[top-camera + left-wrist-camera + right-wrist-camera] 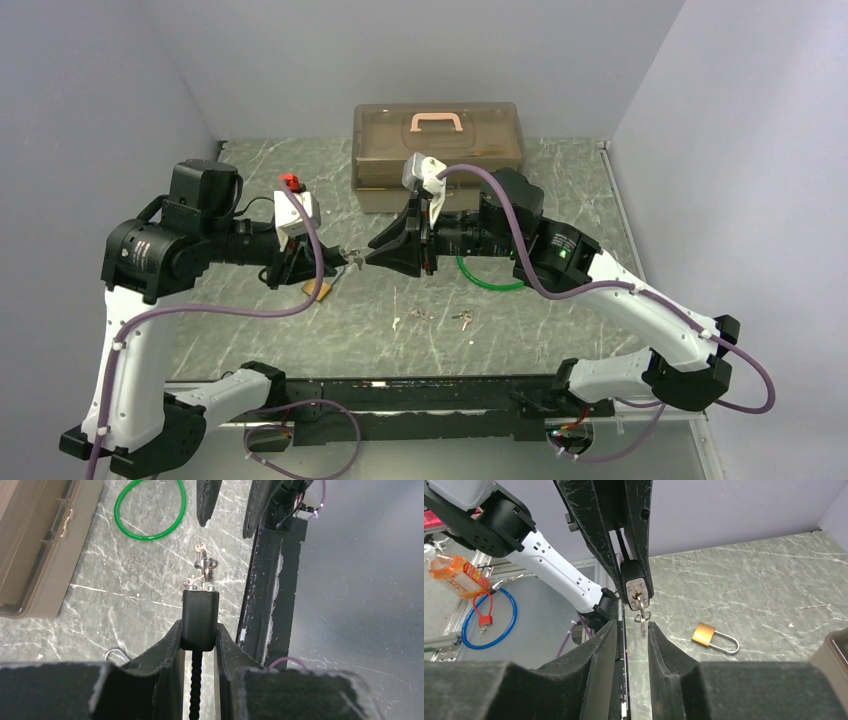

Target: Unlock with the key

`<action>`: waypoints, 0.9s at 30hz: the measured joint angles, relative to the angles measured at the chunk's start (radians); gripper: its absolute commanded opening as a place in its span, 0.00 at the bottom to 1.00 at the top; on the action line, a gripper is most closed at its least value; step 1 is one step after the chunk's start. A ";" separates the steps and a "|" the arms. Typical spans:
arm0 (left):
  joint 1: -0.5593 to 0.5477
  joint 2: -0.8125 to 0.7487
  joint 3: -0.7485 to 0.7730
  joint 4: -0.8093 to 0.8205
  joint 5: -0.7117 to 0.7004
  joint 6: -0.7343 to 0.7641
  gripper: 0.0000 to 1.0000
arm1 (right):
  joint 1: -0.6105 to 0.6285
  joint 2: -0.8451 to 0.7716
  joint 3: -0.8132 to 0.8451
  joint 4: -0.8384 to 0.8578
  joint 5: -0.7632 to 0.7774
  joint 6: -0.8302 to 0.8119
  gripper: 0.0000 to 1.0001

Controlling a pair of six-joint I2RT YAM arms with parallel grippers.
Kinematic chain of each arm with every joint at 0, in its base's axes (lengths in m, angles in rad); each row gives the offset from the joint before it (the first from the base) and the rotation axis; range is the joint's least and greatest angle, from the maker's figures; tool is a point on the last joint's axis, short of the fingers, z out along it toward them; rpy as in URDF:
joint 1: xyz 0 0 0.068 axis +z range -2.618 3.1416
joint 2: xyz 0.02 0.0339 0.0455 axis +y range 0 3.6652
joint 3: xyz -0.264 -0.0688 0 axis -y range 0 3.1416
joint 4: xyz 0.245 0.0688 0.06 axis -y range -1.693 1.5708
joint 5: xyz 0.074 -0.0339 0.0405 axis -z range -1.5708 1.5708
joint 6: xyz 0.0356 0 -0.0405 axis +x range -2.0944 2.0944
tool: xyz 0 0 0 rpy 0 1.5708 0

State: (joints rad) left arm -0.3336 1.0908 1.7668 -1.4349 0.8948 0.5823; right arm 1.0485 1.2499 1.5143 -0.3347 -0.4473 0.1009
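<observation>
My left gripper (199, 627) is shut on a black padlock (200, 615), held off the table with its black cable shackle running back between the fingers. The same padlock (635, 582) faces the right wrist camera; a key (638, 597) sits in its keyhole and a key ring (642, 616) hangs from it. My right gripper (632, 626) is open, its fingertips on either side of the ring's lower end and not closed on it. From above, the left gripper (340, 258) and right gripper (375, 255) meet tip to tip over the table's middle.
A brass padlock (318, 290) lies on the table under the left gripper. Loose keys (415, 314) lie near the front. A green ring (490, 278) sits under the right arm, a brown toolbox (437, 150) at the back. A blue cable (489, 622) lies off the table.
</observation>
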 measured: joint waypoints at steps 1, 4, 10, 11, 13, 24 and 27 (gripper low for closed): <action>0.000 -0.004 -0.002 -0.002 -0.003 0.000 0.00 | 0.000 0.000 0.000 0.002 -0.002 0.000 0.30; 0.000 -0.018 -0.003 -0.008 -0.008 0.000 0.00 | 0.000 0.002 0.000 0.009 -0.008 0.001 0.29; 0.000 -0.026 -0.007 -0.031 -0.010 0.005 0.00 | 0.000 0.036 0.005 0.021 -0.035 0.004 0.26; 0.000 -0.026 -0.007 -0.032 -0.009 0.006 0.00 | 0.000 0.044 0.005 0.021 -0.039 0.005 0.25; 0.000 -0.026 -0.007 -0.034 -0.009 0.008 0.00 | 0.000 0.059 0.005 0.021 -0.054 0.005 0.24; 0.000 -0.019 -0.007 -0.060 -0.002 0.035 0.00 | 0.000 0.084 0.022 0.020 -0.103 0.004 0.00; -0.002 -0.019 -0.007 -0.074 0.002 0.049 0.00 | 0.000 0.085 0.023 0.015 -0.115 0.002 0.00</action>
State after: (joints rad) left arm -0.3355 1.0721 1.7599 -1.5085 0.8963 0.6315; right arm 1.0485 1.3346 1.5368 -0.3195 -0.5621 0.1024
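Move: The key in the black lock is roughly 3 cm to the right gripper's left, 1 cm ahead and 1 cm lower; the black lock's body is some 6 cm to its left, level in height and depth. Far below, about 42 cm down on the table, the brass padlock is 15 cm left and 10 cm ahead, the loose keys 4 cm right and 4 cm ahead. From the left gripper the key is about 5 cm right, 1 cm ahead and 2 cm lower. Slide the right gripper about 2 cm left and nearly as far down to the key sticking out of the black lock, turning slightly counter-clockwise, then shut its partly open fingers so the tips pinch the key's bow. Meanwhile keep the left gripper's hold on the lock and ease it about 1.5 cm back and a little down. ##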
